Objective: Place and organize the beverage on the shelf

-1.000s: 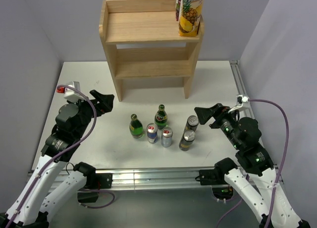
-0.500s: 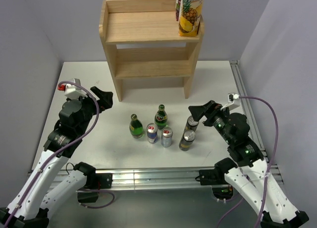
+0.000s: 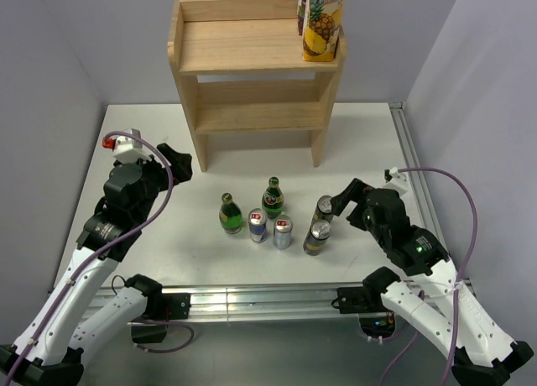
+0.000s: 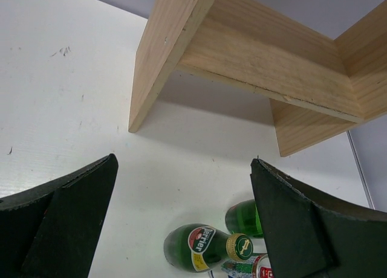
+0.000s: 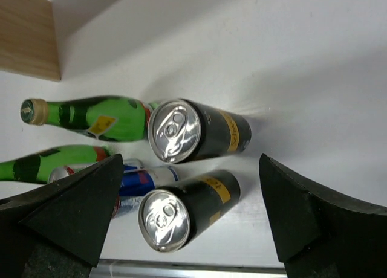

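The wooden shelf [image 3: 252, 59] stands at the back of the table. Six drinks stand upright in a cluster in front of it: two green bottles [image 3: 230, 214] [image 3: 273, 198], two blue-and-silver cans [image 3: 258, 226] [image 3: 283, 232] and two black cans [image 3: 325, 210] [image 3: 316, 237]. My right gripper [image 3: 346, 200] hangs open just right of the black cans; its wrist view looks down on both black cans [image 5: 205, 133] [image 5: 187, 208] between the wide jaws. My left gripper [image 3: 176, 161] is open and empty, left of the cluster near the shelf's left leg; a green bottle [image 4: 193, 248] shows below it.
A pineapple juice carton [image 3: 323, 21] stands on the shelf's top right corner. The shelf's left side panel [image 4: 160, 54] is close ahead of the left gripper. A metal rail [image 3: 252, 298] runs along the table's near edge.
My right arm has swung in and tipped down over the two black cans. The left gripper has drifted a little toward the shelf. Both stay open; the drinks have not moved.
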`<state>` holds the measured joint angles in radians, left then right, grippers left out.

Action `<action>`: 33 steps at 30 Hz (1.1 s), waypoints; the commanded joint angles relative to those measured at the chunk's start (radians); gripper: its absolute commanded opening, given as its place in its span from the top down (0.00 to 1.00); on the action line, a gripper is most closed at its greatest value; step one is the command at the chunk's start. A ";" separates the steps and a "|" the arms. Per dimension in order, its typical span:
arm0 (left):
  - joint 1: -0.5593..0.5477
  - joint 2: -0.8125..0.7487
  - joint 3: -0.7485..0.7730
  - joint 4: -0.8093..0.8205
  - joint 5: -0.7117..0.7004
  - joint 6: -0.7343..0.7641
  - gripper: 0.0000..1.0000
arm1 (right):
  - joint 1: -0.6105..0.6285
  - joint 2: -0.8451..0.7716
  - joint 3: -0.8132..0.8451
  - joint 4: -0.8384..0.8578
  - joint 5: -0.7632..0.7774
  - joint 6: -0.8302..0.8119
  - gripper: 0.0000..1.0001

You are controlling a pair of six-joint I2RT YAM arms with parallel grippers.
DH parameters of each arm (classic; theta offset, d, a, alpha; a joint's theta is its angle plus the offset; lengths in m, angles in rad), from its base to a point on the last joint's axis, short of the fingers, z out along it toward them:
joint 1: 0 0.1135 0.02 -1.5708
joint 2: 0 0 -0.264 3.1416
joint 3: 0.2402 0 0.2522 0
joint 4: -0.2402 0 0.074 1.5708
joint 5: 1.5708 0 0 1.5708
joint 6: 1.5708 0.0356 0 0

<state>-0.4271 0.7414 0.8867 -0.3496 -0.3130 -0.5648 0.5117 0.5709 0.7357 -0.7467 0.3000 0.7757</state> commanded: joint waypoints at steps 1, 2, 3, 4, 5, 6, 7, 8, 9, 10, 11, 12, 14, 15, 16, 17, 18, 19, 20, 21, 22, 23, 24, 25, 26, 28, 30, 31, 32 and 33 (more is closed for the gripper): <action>-0.002 -0.013 -0.002 0.023 0.002 0.013 0.02 | 0.051 0.014 0.016 -0.085 0.048 0.100 0.00; -0.004 -0.013 -0.003 0.023 0.003 0.011 0.02 | 0.059 0.015 0.021 -0.088 0.047 0.111 0.00; -0.002 -0.014 -0.005 0.021 0.005 0.011 0.02 | 0.071 0.015 0.019 -0.092 0.045 0.135 0.00; -0.004 -0.016 -0.005 0.020 0.008 0.009 0.02 | 0.100 0.017 0.018 -0.101 0.042 0.151 0.00; -0.004 -0.017 -0.005 0.020 0.005 0.008 0.02 | 0.117 0.017 0.013 -0.105 0.039 0.164 0.00; -0.004 -0.020 -0.006 0.018 0.005 0.008 0.02 | 0.137 0.026 0.011 -0.112 0.037 0.203 0.00; -0.004 -0.022 -0.006 0.020 0.006 0.006 0.03 | 0.183 0.030 0.008 -0.129 0.048 0.224 0.00; -0.002 -0.030 -0.006 0.020 0.008 0.006 0.03 | 0.214 0.035 0.004 -0.131 0.054 0.246 0.00; -0.004 -0.031 -0.011 0.021 0.009 0.006 0.03 | 0.250 0.043 0.002 -0.135 0.063 0.294 0.00; -0.004 -0.037 -0.011 0.026 0.012 0.006 0.03 | 0.331 0.050 0.002 -0.140 0.091 0.315 0.00; -0.004 -0.039 -0.011 0.026 0.015 0.006 0.03 | 0.379 0.061 0.011 -0.152 0.117 0.339 0.00; -0.004 -0.042 -0.014 0.026 0.017 0.006 0.03 | 0.430 0.091 0.027 -0.180 0.164 0.408 0.00; -0.004 -0.043 -0.011 0.023 0.020 0.005 0.03 | 0.597 0.128 0.086 -0.271 0.284 0.480 0.00; -0.002 -0.045 -0.011 0.021 0.020 0.003 0.03 | 0.646 0.167 0.117 -0.331 0.310 0.553 0.00; -0.004 -0.048 -0.012 0.020 0.017 0.005 0.03 | 0.690 0.185 0.125 -0.354 0.330 0.586 0.00; -0.004 -0.050 -0.012 0.018 0.021 0.005 0.03 | 0.762 0.205 0.129 -0.380 0.371 0.655 0.00; -0.002 -0.053 -0.014 0.018 0.023 0.003 0.03 | 0.793 0.237 0.120 -0.417 0.382 0.687 0.00; -0.004 -0.059 -0.015 0.018 0.025 0.005 0.03 | 0.818 0.250 0.111 -0.430 0.392 0.718 0.00; -0.004 -0.062 -0.017 0.018 0.026 0.005 0.03 | 0.856 0.260 0.097 -0.434 0.405 0.775 0.00; -0.002 -0.066 -0.018 0.018 0.028 0.003 0.03 | 0.875 0.276 0.079 -0.431 0.412 0.804 0.00; -0.002 -0.073 -0.020 0.018 0.029 0.005 0.03 | 0.890 0.283 0.038 -0.430 0.418 0.832 0.00; -0.004 -0.074 -0.022 0.021 0.034 0.005 0.03 | 0.912 0.302 0.018 -0.428 0.429 0.893 0.00; -0.004 -0.077 -0.023 0.023 0.035 0.005 0.03 | 0.919 0.311 -0.017 -0.430 0.435 0.924 0.00; -0.002 -0.082 -0.023 0.024 0.038 0.005 0.03 | 0.926 0.323 -0.031 -0.427 0.441 0.951 0.00; -0.004 -0.080 -0.025 0.026 0.044 0.006 0.03 | 0.932 0.333 -0.047 -0.424 0.452 1.005 0.00; -0.004 -0.080 -0.025 0.032 0.054 0.008 0.03 | 0.949 0.362 -0.082 -0.415 0.484 1.051 0.00; -0.002 -0.080 -0.022 0.032 0.063 0.011 0.03 | 0.958 0.395 -0.114 -0.404 0.539 1.128 0.00; -0.004 -0.080 -0.022 0.034 0.064 0.011 0.03 | 0.962 0.406 -0.128 -0.389 0.562 1.143 0.00; -0.004 -0.082 -0.022 0.035 0.068 0.011 0.03 | 0.970 0.417 -0.140 -0.376 0.579 1.175 0.00; -0.004 -0.083 -0.023 0.037 0.072 0.016 0.03 | 0.972 0.440 -0.154 -0.335 0.603 1.174 0.00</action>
<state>-0.4271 0.6693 0.8677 -0.3485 -0.2729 -0.5648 1.4670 0.9768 0.6079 -1.1194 0.7479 1.7977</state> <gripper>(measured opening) 0.972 0.998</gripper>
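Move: The near black can stands about 5 cm back from the right hand, some 7 cm to its left and 12 cm below. The far black can is about 2 cm ahead of the hand and 5 cm to its left; the silver can is roughly 10 cm left of the near black can and 2 cm farther out, both similarly low. From the left hand, the near black can lies about 37 cm right, 11 cm back and 23 cm below. The open right hand sinks 12 cm and draws back 10, swinging left towards the near black can's near side. ##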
